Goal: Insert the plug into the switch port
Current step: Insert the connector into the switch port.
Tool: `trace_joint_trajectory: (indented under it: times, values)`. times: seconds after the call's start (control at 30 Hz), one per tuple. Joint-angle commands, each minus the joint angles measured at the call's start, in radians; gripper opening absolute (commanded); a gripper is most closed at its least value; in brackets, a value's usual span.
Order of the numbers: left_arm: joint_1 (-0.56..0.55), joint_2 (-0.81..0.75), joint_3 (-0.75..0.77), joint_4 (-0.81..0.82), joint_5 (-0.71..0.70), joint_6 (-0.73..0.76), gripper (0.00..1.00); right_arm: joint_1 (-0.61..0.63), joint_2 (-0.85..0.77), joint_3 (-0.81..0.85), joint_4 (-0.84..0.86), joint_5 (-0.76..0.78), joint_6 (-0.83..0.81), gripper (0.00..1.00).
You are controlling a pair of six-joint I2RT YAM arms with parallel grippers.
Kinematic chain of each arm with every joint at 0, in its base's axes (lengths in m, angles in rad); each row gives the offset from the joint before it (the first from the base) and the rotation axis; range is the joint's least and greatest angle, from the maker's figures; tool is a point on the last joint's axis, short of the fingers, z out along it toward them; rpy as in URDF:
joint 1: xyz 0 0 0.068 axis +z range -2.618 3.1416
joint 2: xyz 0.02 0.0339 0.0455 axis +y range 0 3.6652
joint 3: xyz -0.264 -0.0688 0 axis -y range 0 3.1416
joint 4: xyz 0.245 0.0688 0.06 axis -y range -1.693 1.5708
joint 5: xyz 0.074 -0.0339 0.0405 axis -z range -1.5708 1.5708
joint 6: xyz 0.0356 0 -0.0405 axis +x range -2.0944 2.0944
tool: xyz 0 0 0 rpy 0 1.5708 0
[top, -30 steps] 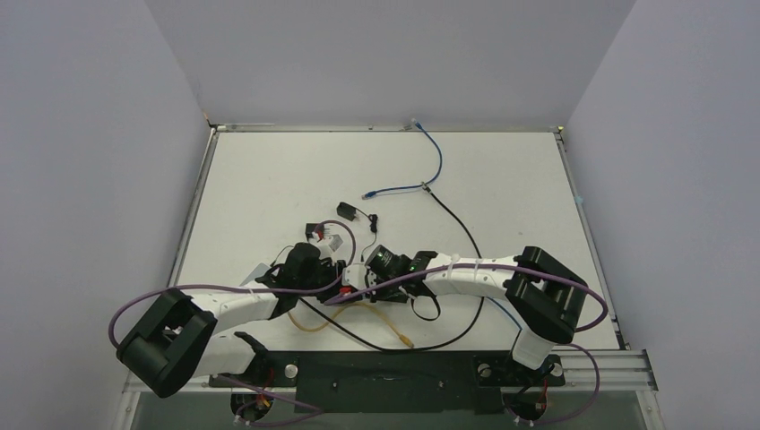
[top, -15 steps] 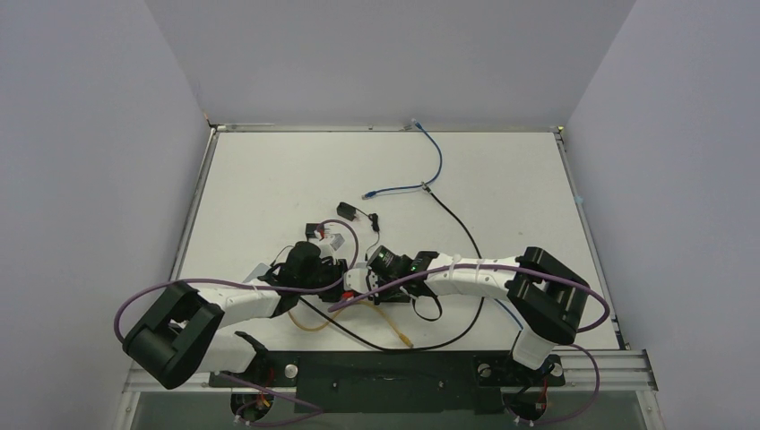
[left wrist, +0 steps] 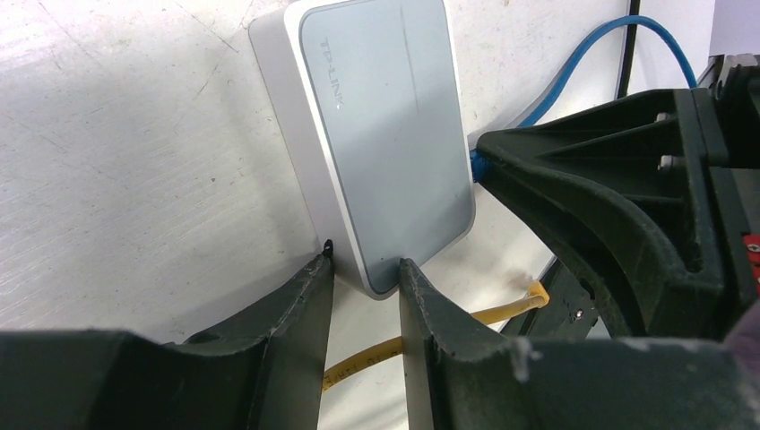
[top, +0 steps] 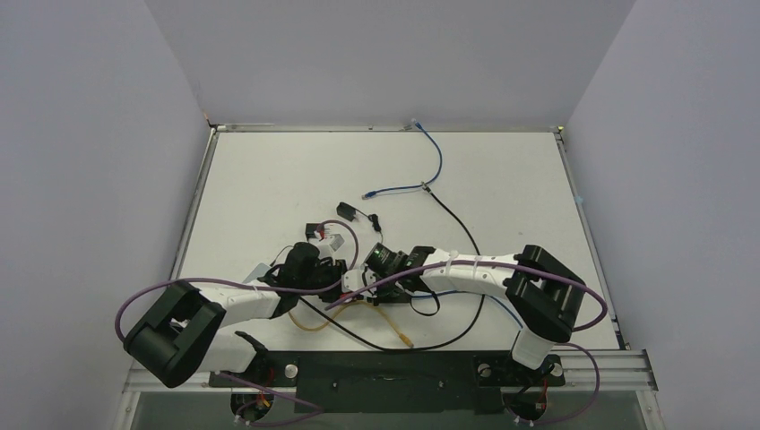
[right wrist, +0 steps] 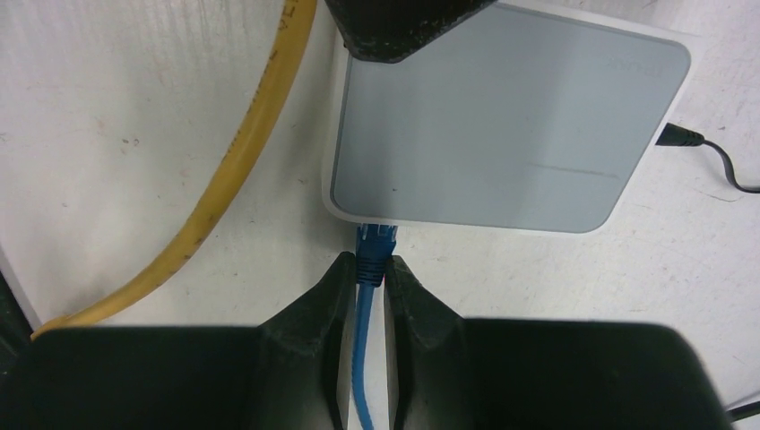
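Observation:
The switch, a flat white box with a pale grey face [left wrist: 385,134] [right wrist: 502,125] [top: 357,279], lies on the table between both arms. My left gripper [left wrist: 363,269] [top: 343,273] straddles its near corner, one fingertip on the white side and the other against the grey face. The blue plug [right wrist: 375,244] [left wrist: 475,163] sits pinched between my right gripper's fingers [right wrist: 345,287]. Its front end is in the port in the box's narrow edge. The right gripper [right wrist: 367,267] [top: 372,273] is shut on the plug's boot, and the blue cable [right wrist: 360,358] trails back between the jaws.
A yellow cable [right wrist: 224,179] [top: 394,324] curves past the box's near side. A black power lead [right wrist: 690,139] is plugged into the box's far edge. Farther back lie a black adapter [top: 345,209], another blue cable [top: 436,161] and a black cable [top: 462,228].
The right gripper has edged a little left toward the box with the plug. The left jaws have narrowed onto the box's corner, and the left arm's elbow has shifted slightly.

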Motion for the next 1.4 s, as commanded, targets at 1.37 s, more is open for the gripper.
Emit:
trace_joint_trajectory:
  times: [1.37]
  values:
    - [0.049, -0.537, 0.121, -0.612, -0.372, -0.093, 0.57, -0.04, -0.19, -0.085, 0.18, 0.137, 0.273, 0.32]
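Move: The right fingers are shut on the blue plug, with its nose already at the port about 1 cm to their left; the switch's middle is some 5 cm left and 3 cm ahead. The black power plug sits about 9 cm ahead and 4 cm left, and the yellow cable runs roughly 5 cm back. The left hand grips the switch's near-left corner, the port lying about 6 cm right and 2 cm ahead of it. All are near fingertip height. Leftward, slowly at first, the right hand bears the gripped plug against the port side of the switch for about 3 cm, drawing back a little and tilting its tips left; it then opens and lifts off, up and forward. The left hand holds the corner briefly, opens and pulls away left some 6 cm, then also up about 4 cm, turning about 20 degrees counter-clockwise. ##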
